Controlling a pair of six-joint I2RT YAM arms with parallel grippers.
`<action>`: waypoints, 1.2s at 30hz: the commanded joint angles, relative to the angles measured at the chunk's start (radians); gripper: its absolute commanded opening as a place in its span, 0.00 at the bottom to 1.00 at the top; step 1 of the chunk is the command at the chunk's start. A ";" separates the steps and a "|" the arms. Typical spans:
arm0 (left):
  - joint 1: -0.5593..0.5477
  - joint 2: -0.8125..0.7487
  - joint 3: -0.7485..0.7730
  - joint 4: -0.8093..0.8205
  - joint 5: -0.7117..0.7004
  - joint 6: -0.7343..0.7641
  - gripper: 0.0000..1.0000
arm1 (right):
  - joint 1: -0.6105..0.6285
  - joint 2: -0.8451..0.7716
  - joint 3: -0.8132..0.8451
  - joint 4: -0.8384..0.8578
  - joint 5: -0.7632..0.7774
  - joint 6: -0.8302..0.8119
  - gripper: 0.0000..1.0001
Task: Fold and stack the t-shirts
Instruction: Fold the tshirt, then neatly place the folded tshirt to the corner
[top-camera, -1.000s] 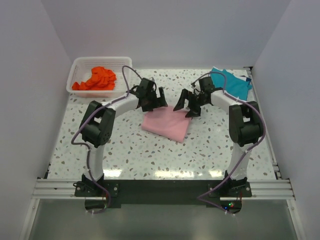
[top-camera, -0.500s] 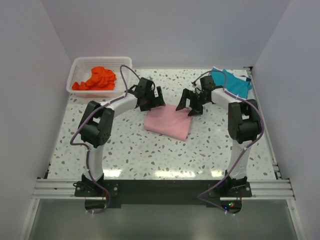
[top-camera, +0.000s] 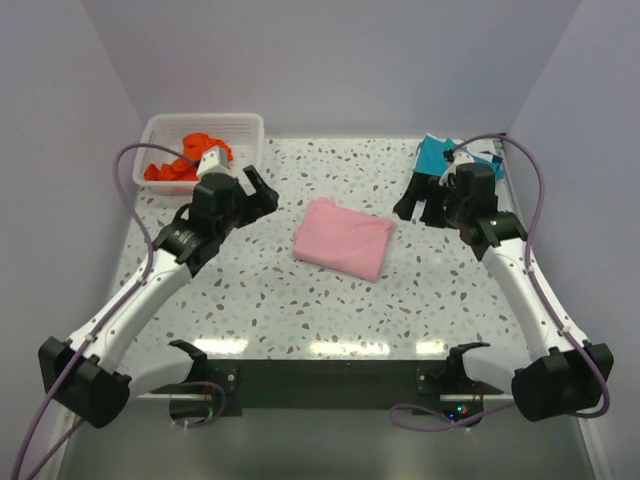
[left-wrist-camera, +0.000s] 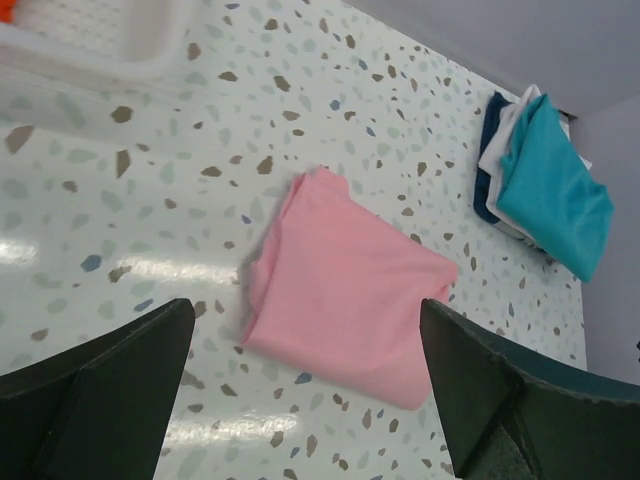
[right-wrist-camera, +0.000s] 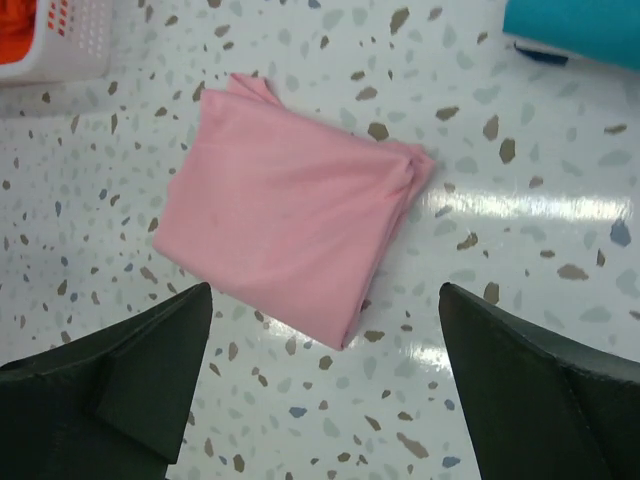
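Observation:
A light pink t-shirt (top-camera: 343, 237) (left-wrist-camera: 345, 295) (right-wrist-camera: 290, 210) lies folded in a rough square at the middle of the table, touched by neither gripper. The teal t-shirt (top-camera: 437, 155) (left-wrist-camera: 555, 190) (right-wrist-camera: 575, 30) lies folded at the far right, partly hidden behind the right arm. An orange-red t-shirt (top-camera: 195, 148) is crumpled inside the white basket (top-camera: 205, 120). My left gripper (top-camera: 252, 190) (left-wrist-camera: 305, 305) hovers open, left of the pink shirt. My right gripper (top-camera: 420, 208) (right-wrist-camera: 325, 290) hovers open to its right, in front of the teal one. Both are empty.
The basket (left-wrist-camera: 100, 50) (right-wrist-camera: 70, 40) stands in the far left corner. Dark blue and white cloth (left-wrist-camera: 490, 150) shows under the teal shirt. Grey walls close in the speckled table (top-camera: 300, 310) on three sides.
Both grippers have drawn back and up from the pink shirt, the left one leftward, the right one rightward. The pink shirt stays folded on the table.

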 joint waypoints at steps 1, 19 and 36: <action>0.007 -0.116 -0.109 -0.159 -0.209 -0.058 1.00 | -0.006 0.021 -0.144 0.023 0.082 0.129 0.99; 0.007 -0.365 -0.316 -0.378 -0.291 -0.176 1.00 | 0.069 0.188 -0.302 0.230 -0.014 0.240 0.99; 0.007 -0.440 -0.354 -0.360 -0.254 -0.167 1.00 | 0.142 0.458 -0.258 0.359 0.113 0.323 0.61</action>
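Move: The folded pink t-shirt lies some 13 cm left of the right hand, level with it or a centimetre back, and about 22 cm below; its right edge is nearer, only 5 cm to the left and 2 cm back. The teal shirt stack sits around 15 cm farther out than the right hand and 12 cm to its right. From the left hand the pink t-shirt is roughly 16 cm right, 1 cm back and 22 cm down. The pink t-shirt's right edge is what the right hand drops to: about 20 cm down, easing back a few centimetres and then forward again, and some 5 cm left, tipping its fingers down about 25 degrees and part-closing them astride the edge. The left hand, wide open, withdraws back and left from the t-shirt and sinks, turning counter-clockwise. ##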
